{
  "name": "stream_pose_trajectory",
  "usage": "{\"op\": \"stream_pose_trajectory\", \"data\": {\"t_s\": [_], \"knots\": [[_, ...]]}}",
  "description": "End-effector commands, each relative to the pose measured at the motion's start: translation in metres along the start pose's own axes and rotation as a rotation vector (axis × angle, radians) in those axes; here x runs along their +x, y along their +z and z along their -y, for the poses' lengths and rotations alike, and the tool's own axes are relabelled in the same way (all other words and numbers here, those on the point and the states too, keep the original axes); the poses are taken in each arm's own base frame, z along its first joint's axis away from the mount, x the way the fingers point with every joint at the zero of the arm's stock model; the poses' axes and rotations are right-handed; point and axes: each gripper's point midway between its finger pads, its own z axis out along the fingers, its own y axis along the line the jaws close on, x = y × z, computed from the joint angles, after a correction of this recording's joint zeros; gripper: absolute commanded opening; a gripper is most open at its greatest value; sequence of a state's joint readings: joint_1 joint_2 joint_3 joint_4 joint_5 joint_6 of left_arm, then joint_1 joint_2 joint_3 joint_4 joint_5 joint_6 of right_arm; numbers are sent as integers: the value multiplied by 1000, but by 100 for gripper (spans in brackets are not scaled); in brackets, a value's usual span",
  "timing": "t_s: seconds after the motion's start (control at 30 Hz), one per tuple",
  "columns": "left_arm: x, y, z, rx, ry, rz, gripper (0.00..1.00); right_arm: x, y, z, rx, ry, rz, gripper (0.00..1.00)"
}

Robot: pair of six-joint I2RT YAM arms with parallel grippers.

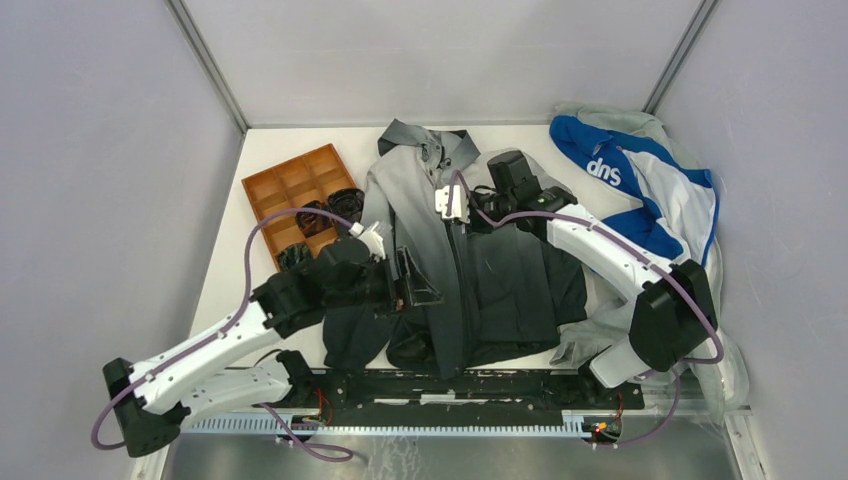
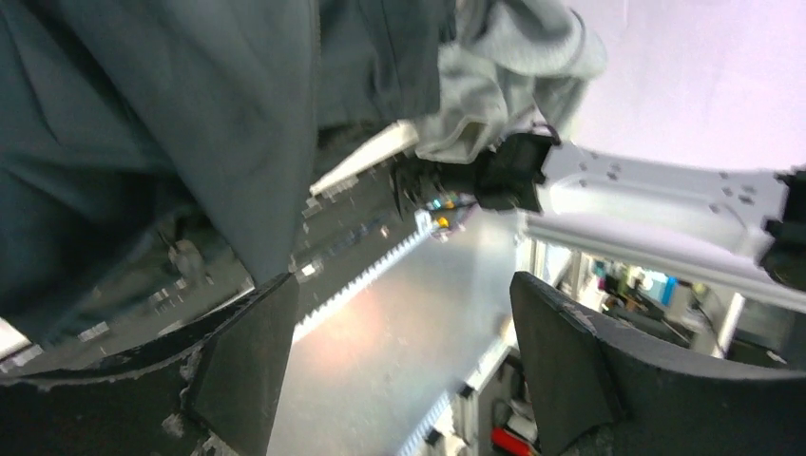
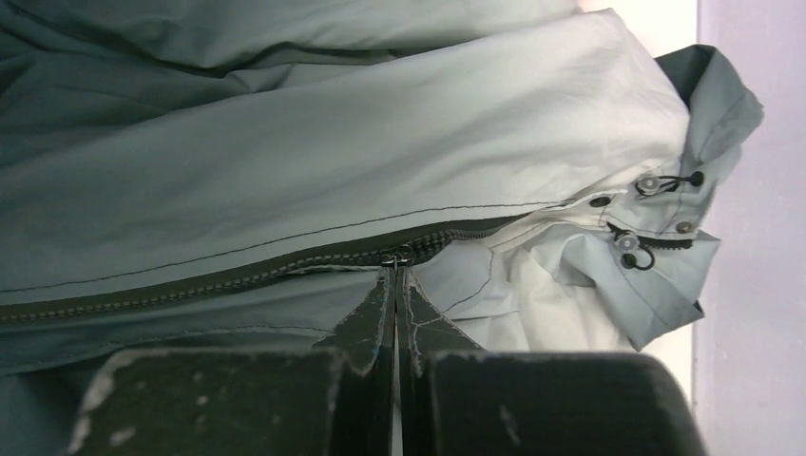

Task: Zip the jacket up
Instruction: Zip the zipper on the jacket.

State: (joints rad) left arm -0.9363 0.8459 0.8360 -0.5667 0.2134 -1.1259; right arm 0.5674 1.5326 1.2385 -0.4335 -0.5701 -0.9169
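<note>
The jacket (image 1: 500,275) lies spread on the table, light grey at the hood and dark at the hem. Its long dark zipper (image 1: 458,300) runs down the front. My right gripper (image 1: 456,215) sits near the collar. In the right wrist view, the right gripper (image 3: 396,273) is shut, pinching the zipper pull (image 3: 398,256). Left of the pull the zipper teeth (image 3: 190,285) are joined; toward the hood (image 3: 665,218) the front lies apart. My left gripper (image 1: 418,282) hovers at the jacket's lower left, open. In its own view the left gripper (image 2: 404,356) holds nothing, with dark jacket cloth (image 2: 190,142) above it.
A brown compartment tray (image 1: 290,180) holding dark parts stands at the back left. A blue-and-white garment (image 1: 640,180) lies at the back right. Light grey cloth (image 1: 580,345) sits under the right arm. A metal rail (image 1: 450,385) runs along the near edge.
</note>
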Motion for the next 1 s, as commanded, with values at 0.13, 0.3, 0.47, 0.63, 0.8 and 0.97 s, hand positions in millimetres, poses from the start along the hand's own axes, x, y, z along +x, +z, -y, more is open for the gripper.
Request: {"op": "stream_pose_trajectory", "data": {"t_s": [0.13, 0.3, 0.47, 0.63, 0.8, 0.97], "knots": [[-59, 72, -20, -76, 244, 180, 87, -27, -9, -20, -33, 45, 77, 0], [-71, 109, -41, -126, 277, 169, 81, -24, -9, -39, -70, 49, 71, 0], [-89, 115, -36, -84, 272, 249, 77, -26, -11, -33, -46, 42, 71, 0], [-95, 123, -48, -109, 229, 253, 68, -38, -15, -30, -58, 45, 95, 0], [-95, 131, -56, -100, 213, 248, 52, -44, -19, -33, -69, 53, 116, 0], [-96, 142, -49, -40, 225, 200, 13, -41, -19, -32, -54, 56, 103, 0]]}}
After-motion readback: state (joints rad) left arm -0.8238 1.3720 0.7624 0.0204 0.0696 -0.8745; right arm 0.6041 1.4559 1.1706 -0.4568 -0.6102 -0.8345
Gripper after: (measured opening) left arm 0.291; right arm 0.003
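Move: The left hand, open, goes for the jacket's left front edge beside the zipper, about 13 cm ahead, 5 cm right and 11 cm below. The zipper pull lies some 24 cm ahead and 8 cm right of it, about 9 cm lower, already pinched in the right fingertips. From the right hand that edge lies about 11 cm back, 2 cm left and slightly lower; the collar is roughly 20 cm ahead and 7 cm left. Left hand reaches 13 cm forward, 10 cm down, closing around the jacket edge; right eases the pull 4 cm back. ##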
